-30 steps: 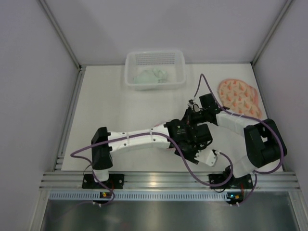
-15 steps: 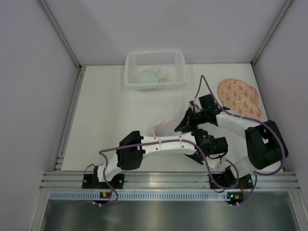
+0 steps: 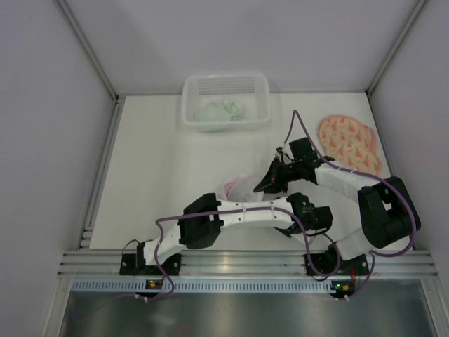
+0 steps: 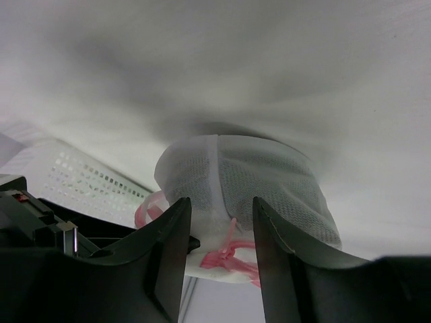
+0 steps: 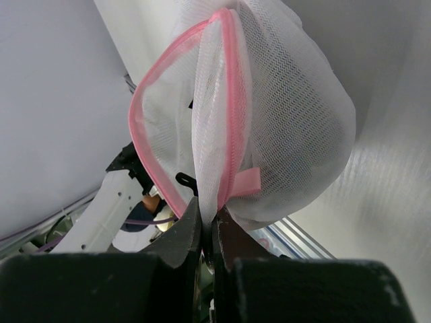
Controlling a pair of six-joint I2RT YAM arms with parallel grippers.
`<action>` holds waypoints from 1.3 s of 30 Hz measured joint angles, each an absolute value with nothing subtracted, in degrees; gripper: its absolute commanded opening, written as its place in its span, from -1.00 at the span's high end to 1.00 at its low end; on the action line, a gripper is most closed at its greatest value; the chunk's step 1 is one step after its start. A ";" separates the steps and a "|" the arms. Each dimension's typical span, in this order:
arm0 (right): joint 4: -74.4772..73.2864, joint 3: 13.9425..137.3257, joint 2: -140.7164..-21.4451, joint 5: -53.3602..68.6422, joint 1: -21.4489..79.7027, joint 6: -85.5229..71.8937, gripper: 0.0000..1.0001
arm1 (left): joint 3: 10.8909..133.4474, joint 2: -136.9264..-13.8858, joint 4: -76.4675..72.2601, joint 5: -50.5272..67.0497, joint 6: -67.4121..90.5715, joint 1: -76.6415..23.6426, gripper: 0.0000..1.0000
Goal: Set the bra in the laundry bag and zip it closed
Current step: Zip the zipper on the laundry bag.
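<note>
The white mesh laundry bag (image 3: 237, 187) with its pink zipper (image 5: 232, 101) hangs at the table's middle. My right gripper (image 5: 207, 219) is shut on the bag's edge beside the zipper and its pink tab (image 5: 248, 182). My left gripper (image 4: 222, 232) is open just short of the bag (image 4: 249, 182). A pink zipper cord (image 4: 229, 254) shows in the gap between its fingers, and neither finger touches it. The bra (image 3: 349, 144), peach with a small pattern, lies flat at the right side of the table, apart from both grippers.
A white plastic basket (image 3: 226, 84) with a pale green cloth (image 3: 223, 112) stands at the back centre. My left arm (image 3: 245, 210) stretches across the near table toward my right arm's base. The right arm's elbow (image 3: 386, 210) sits near the right wall.
My left arm has swung its wrist toward the near right, uncovering the bag in the top view. Its jaws have narrowed slightly. The right gripper has kept its hold on the bag.
</note>
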State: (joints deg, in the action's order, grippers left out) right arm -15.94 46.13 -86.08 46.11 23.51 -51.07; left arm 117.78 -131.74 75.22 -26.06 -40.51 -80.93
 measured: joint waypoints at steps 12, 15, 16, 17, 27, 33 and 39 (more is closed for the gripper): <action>-15.42 44.51 -85.06 46.13 23.53 -51.66 1.00 | 117.78 -132.66 75.22 -28.45 -39.35 -80.09 0.09; -15.31 44.27 -84.62 46.13 23.53 -51.66 1.00 | 117.75 -132.88 75.22 -28.67 -39.18 -79.61 0.09; -15.42 44.23 -84.38 46.13 23.53 -51.66 1.00 | 117.75 -132.97 75.22 -28.86 -39.16 -79.42 0.08; -15.38 44.23 -84.27 46.13 23.53 -51.66 1.00 | 117.75 -133.05 75.22 -28.99 -39.13 -79.24 0.09; -15.05 44.23 -83.68 45.98 23.53 -51.62 1.00 | 115.28 -133.78 75.02 -29.98 -37.74 -78.28 0.38; -15.05 44.23 -83.68 45.91 23.53 -51.51 1.00 | 114.63 -133.78 75.05 -30.24 -37.21 -78.13 0.72; -15.64 44.88 -84.25 45.78 23.53 -50.41 1.00 | 114.63 -133.78 75.13 -30.50 -36.95 -78.46 1.00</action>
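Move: The pink tab on the laundry bag's zipper lies about 3 cm ahead of the left hand, some 4 cm to its left and 2 cm lower. From the left hand, the bag's gathered end is roughly 5 cm ahead, 4 cm left and 2 cm higher; the mesh bag body is about 5 cm ahead, 9 cm left and 4 cm lower. From the right hand, which holds that end, the tab is 1 cm back, 2 cm left and 4 cm below. Left hand eases about 3 cm forward-left towards the pink tab, sinking 2, then shuts; right keeps its pinch. ##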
